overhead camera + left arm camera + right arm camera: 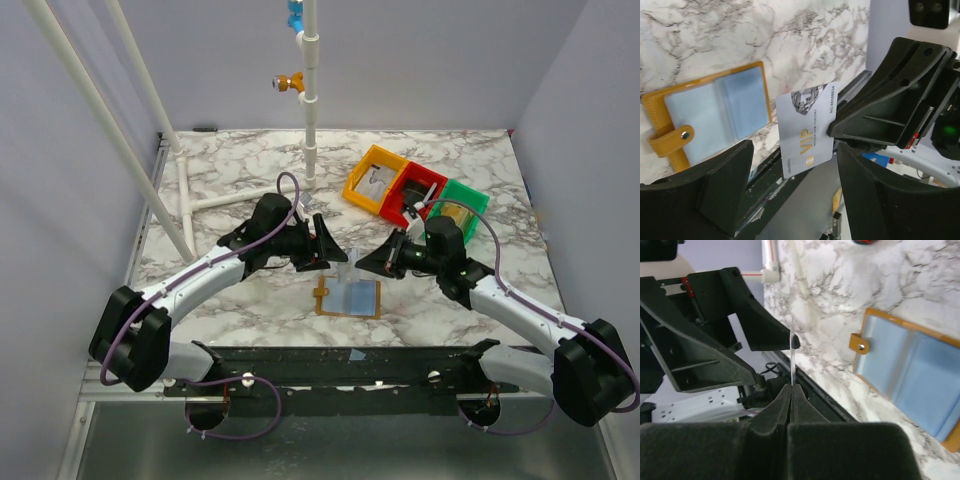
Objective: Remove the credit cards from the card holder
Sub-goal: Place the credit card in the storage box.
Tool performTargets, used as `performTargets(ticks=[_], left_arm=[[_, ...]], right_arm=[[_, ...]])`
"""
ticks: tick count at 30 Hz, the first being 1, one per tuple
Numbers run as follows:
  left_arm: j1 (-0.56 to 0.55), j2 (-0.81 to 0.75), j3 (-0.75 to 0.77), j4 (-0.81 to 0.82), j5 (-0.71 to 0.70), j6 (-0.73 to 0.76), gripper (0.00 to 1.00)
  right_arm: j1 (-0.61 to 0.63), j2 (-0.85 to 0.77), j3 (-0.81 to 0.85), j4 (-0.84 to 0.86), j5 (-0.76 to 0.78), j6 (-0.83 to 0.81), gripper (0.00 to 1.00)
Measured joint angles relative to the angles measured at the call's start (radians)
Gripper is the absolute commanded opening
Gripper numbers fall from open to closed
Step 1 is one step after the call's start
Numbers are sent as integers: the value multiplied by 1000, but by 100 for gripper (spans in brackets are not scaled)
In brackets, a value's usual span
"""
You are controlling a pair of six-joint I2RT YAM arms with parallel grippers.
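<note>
The mustard-brown card holder [350,298] lies open on the marble, its grey-blue pockets facing up [715,112] [912,370]. Above the middle of the table, a grey credit card [805,130] printed "VIP" hangs in the air, with my right gripper [791,387] shut on one edge. It appears edge-on [791,357] in the right wrist view. My left gripper [794,150] is open, its fingers standing on either side of the card without touching it. In the top view both grippers, left [330,247] and right [366,262], meet just behind the card holder.
Orange [375,180], red [418,192] and green [462,208] bins stand at the back right. A white pipe frame [312,110] rises at the back. A small blue flat piece [357,354] lies on the black front rail [300,365].
</note>
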Motion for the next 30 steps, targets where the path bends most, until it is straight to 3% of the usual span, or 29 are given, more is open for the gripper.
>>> performTargets(ticks=[9, 17, 19, 21, 23, 26, 30], left_arm=[[8, -16, -27, 94, 89, -77, 46], [17, -27, -52, 192, 153, -153, 0], [19, -35, -53, 216, 165, -164, 0], [19, -45, -54, 226, 169, -167, 0], [18, -48, -55, 226, 169, -168, 0], [18, -48, -56, 219, 168, -165, 0], [18, -49, -53, 173, 151, -140, 0]], right_arm=[[0, 0, 0, 117, -107, 106, 1], [-2, 0, -2, 152, -134, 135, 3], [-3, 0, -2, 144, -134, 131, 24], [-3, 0, -2, 132, -134, 125, 61], [-3, 0, 5, 117, -131, 112, 86], [-3, -3, 23, 74, -115, 78, 99], [-3, -29, 61, -28, -51, 31, 100]])
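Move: Some 4 cm to the right of the left hand point, level with it and a touch lower, hangs the credit card, which the shut right fingers hold by its edge. From the right hand, the card's middle is about 2 cm left and 1 cm down. The open card holder lies about 14 cm below the left hand, 3 cm back and 4 cm right. The orange box is roughly 26 cm ahead and 10 cm right of the left hand, the red box 24 cm ahead and 20 cm right. Rising together about 4 cm, the two hands draw closer by some 2 to 3 cm, their fingers tipping up about 10 degrees. The left, already open around the card's free edge, shuts until it pinches the card. Only then does the right open wide, letting go and starting to ease back to its right. ##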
